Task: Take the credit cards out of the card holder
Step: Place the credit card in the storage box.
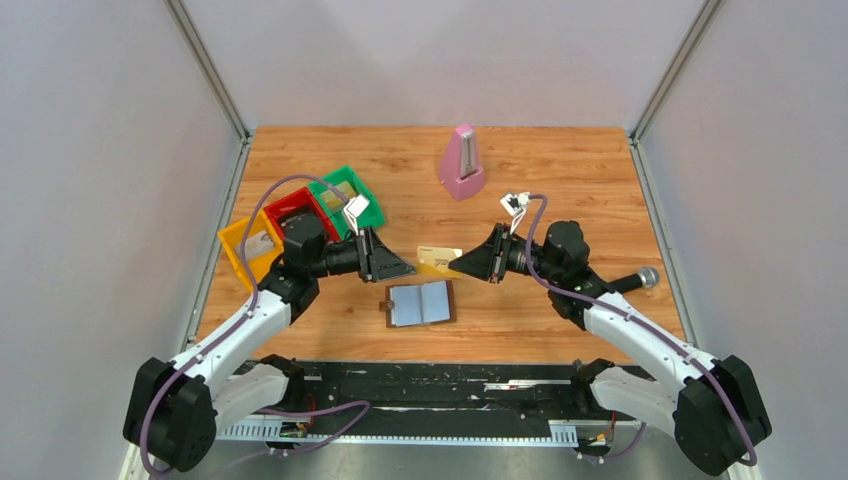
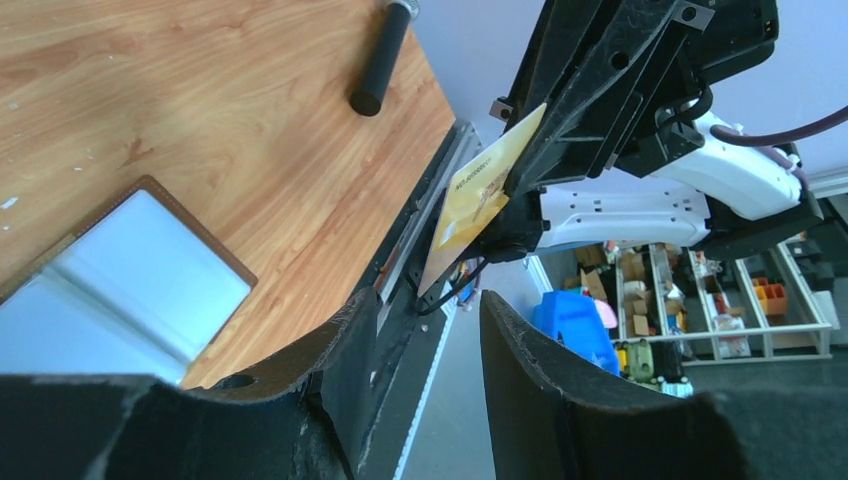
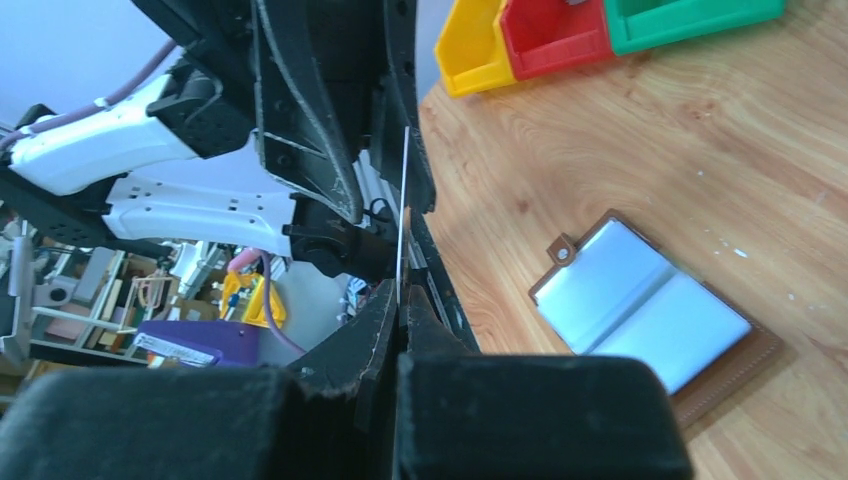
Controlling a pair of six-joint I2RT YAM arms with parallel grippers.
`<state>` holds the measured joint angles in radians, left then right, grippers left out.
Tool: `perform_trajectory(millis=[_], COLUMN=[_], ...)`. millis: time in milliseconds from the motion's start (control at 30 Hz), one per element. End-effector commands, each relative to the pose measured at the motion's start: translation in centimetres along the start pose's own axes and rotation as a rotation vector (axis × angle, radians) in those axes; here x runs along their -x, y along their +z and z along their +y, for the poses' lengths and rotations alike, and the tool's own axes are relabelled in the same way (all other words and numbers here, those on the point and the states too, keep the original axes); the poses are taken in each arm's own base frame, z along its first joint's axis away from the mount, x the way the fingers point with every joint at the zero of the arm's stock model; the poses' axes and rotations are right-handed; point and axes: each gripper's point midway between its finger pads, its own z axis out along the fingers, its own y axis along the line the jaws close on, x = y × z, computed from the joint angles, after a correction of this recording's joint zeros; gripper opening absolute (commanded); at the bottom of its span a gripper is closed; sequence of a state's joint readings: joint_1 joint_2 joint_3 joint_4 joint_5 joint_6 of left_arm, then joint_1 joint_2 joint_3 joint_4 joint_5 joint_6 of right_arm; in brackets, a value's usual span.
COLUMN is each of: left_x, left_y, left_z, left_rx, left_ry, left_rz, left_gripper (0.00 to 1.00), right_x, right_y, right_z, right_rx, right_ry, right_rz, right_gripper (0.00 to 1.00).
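The card holder lies open on the wood, grey-blue inside up, brown tab at its left; it also shows as the card holder and the card holder. A gold-tan credit card hangs in the air above it, with my right gripper shut on its right end. Edge-on, the card rises from my right gripper. My left gripper faces it from the left, open. The card ends just beyond my left gripper, and nothing sits between those fingers.
Yellow, red and green trays stand at the left behind the left arm. A pink metronome stands at the back centre. A black microphone lies by the right arm, near the table's right edge.
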<state>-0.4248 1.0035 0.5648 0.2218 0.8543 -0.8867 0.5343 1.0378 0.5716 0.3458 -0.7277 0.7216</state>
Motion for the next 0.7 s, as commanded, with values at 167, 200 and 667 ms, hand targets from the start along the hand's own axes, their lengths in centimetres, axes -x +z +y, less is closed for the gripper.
perform_trajectory(millis=[167,200,667], left_x=[0.7,0.6,0.3], left_y=[0.4,0.4,0.7], left_z=[-1.9,-1.8,-1.6], left_rx=[-0.125,-0.127,-0.171], left_ry=[-0.009,-0.015,-0.054], left_rz=[-0.021,-0.020,-0.015], left_gripper=[0.49,0.47,0.20], right_x=[0.6,0.6,0.4], right_y=[0.1,0.1,0.1], right_z=[1.5,1.4,0.5], right_rx=[0.101,0.102,0.107], right_ry=[0.047,0.053,0.115], right_rz=[-0.027,-0.031,-0.044], right_gripper=[0.00,0.00,0.00])
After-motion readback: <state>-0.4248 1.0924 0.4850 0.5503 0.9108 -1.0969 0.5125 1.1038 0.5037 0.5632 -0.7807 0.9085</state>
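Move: The credit card, held up by the right fingers, has its middle about 6 cm to the right of the left hand and 1 cm ahead, level with it; from the right hand it lies some 3 cm left and 1 cm ahead. The open card holder is roughly 20 cm below the left hand, 5 cm back and 2 cm right. The green box stands about 19 cm ahead and 15 cm left of the left hand, 18 cm lower. Left hand eases about 1 cm right onto the card's free edge, half-closing its fingers; right keeps its pinch. ##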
